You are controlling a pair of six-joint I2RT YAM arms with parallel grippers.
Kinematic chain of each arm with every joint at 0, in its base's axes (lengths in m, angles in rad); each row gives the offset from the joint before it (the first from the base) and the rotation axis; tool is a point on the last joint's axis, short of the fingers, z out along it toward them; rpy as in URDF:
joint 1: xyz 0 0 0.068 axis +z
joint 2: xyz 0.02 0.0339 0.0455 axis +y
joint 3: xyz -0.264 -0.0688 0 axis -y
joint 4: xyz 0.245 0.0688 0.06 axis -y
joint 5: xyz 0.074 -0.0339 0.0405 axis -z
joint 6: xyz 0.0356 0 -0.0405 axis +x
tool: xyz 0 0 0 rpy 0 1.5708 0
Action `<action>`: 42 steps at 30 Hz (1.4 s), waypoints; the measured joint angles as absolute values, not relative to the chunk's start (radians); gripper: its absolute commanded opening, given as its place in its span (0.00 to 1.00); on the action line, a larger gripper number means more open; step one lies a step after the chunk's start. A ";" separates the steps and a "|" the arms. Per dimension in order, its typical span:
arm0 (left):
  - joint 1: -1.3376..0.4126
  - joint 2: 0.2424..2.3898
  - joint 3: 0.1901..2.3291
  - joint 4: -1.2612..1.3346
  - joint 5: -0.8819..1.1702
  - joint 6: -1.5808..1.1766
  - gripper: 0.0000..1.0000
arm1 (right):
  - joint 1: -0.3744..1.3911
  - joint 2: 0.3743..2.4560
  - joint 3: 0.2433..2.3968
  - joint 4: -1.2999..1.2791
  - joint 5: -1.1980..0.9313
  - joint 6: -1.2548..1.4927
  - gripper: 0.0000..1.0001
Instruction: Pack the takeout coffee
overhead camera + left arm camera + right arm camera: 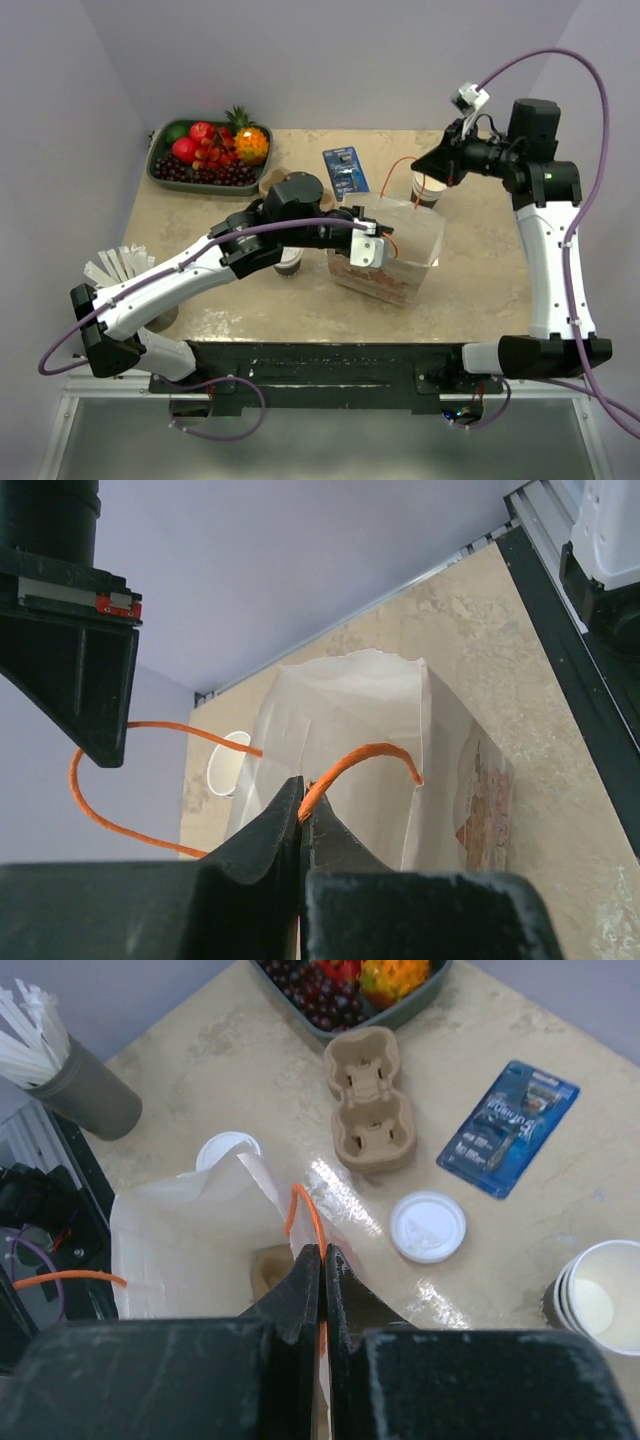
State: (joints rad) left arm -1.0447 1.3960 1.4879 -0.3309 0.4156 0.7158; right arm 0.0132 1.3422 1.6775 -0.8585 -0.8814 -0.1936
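Note:
The takeout coffee point(290, 264), a dark cup with a white lid point(225, 1149), stands left of the bag, half hidden under my left arm. A translucent white paper bag point(395, 262) stands open mid-table with two orange cord handles. My left gripper point(372, 243) point(302, 790) is shut on the near handle point(362, 758) at the bag's left rim. My right gripper point(433, 172) point(322, 1250) is shut on the other handle point(303, 1205), lifted toward the back right. A brown shape shows dimly inside the bag point(190, 1235).
A loose white lid point(428, 1227), a pulp cup carrier point(368, 1105) and a blue razor pack point(345, 168) lie behind the bag. Stacked lidless cups point(425, 190) stand by the right gripper. A fruit tray point(158, 172) sits back left and a straw holder point(85, 1085) front left.

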 measured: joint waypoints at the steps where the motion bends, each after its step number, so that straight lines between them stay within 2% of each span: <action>1: -1.043 1.396 1.501 -0.334 0.415 0.718 0.00 | 0.013 1.345 1.710 -0.860 -0.881 -0.191 0.00; 11: -1.042 1.398 1.667 -0.359 0.389 0.746 0.00 | 0.013 1.389 2.041 -0.806 -0.886 -0.131 0.00; 21: -1.042 1.411 1.761 -0.361 0.385 0.760 0.00 | 0.013 1.440 2.107 -0.764 -0.885 -0.052 0.00; 22: -1.042 1.411 1.761 -0.363 0.385 0.762 0.19 | 0.013 1.440 2.107 -0.764 -0.885 -0.050 0.16; 24: -1.042 1.411 1.758 -0.367 0.384 0.762 0.70 | 0.013 1.436 2.100 -0.762 -0.884 -0.045 0.41; 25: -1.042 1.409 1.752 -0.364 0.382 0.768 0.76 | 0.013 1.431 2.088 -0.761 -0.881 -0.044 0.62; 26: -1.042 1.402 1.729 -0.352 0.377 0.773 0.83 | 0.013 1.422 2.069 -0.762 -0.877 -0.046 0.72; 27: -1.042 1.388 1.691 -0.342 0.365 0.766 0.90 | 0.013 1.410 2.036 -0.759 -0.872 -0.049 0.76; 29: -1.040 1.356 1.592 -0.315 0.349 0.756 0.92 | 0.013 1.378 1.955 -0.762 -0.847 -0.068 0.96; 30: -1.036 1.334 1.522 -0.292 0.344 0.748 0.92 | 0.014 1.364 1.911 -0.767 -0.828 -0.078 0.99; 32: -1.024 1.311 1.411 -0.296 0.342 0.738 0.94 | 0.014 1.354 1.847 -0.798 -0.812 -0.095 0.99; 33: -1.019 1.311 1.377 -0.301 0.342 0.727 0.99 | 0.014 1.356 1.829 -0.811 -0.802 -0.103 0.99; 42: -0.976 1.291 1.351 -0.281 0.331 0.665 0.98 | 0.014 1.359 1.815 -0.884 -0.723 -0.215 0.98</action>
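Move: Each gripper already pinches one orange handle of the paper bag. The bag's middle lies about 6 cm ahead of the left hand, 4 cm to its right and 19 cm below; from the right hand it is 7 cm back, 4 cm left and equally low. On the table, the white cup stack stands some 10 cm ahead of the right hand and 3 cm right, the loose lid 6 cm ahead and 7 cm left. The lidded cup is 17 cm left of the left hand, 6 cm ahead. Keep both handles pinched and raise the two grippers together, left about 11 cm, right some 14 cm, letting the wrists tip the fingers up a little. Pause at the top, then spread both grippers wide to let go of the handles as you sink quickly to near the starting height, easing the left hand a little left and forward at the end. ##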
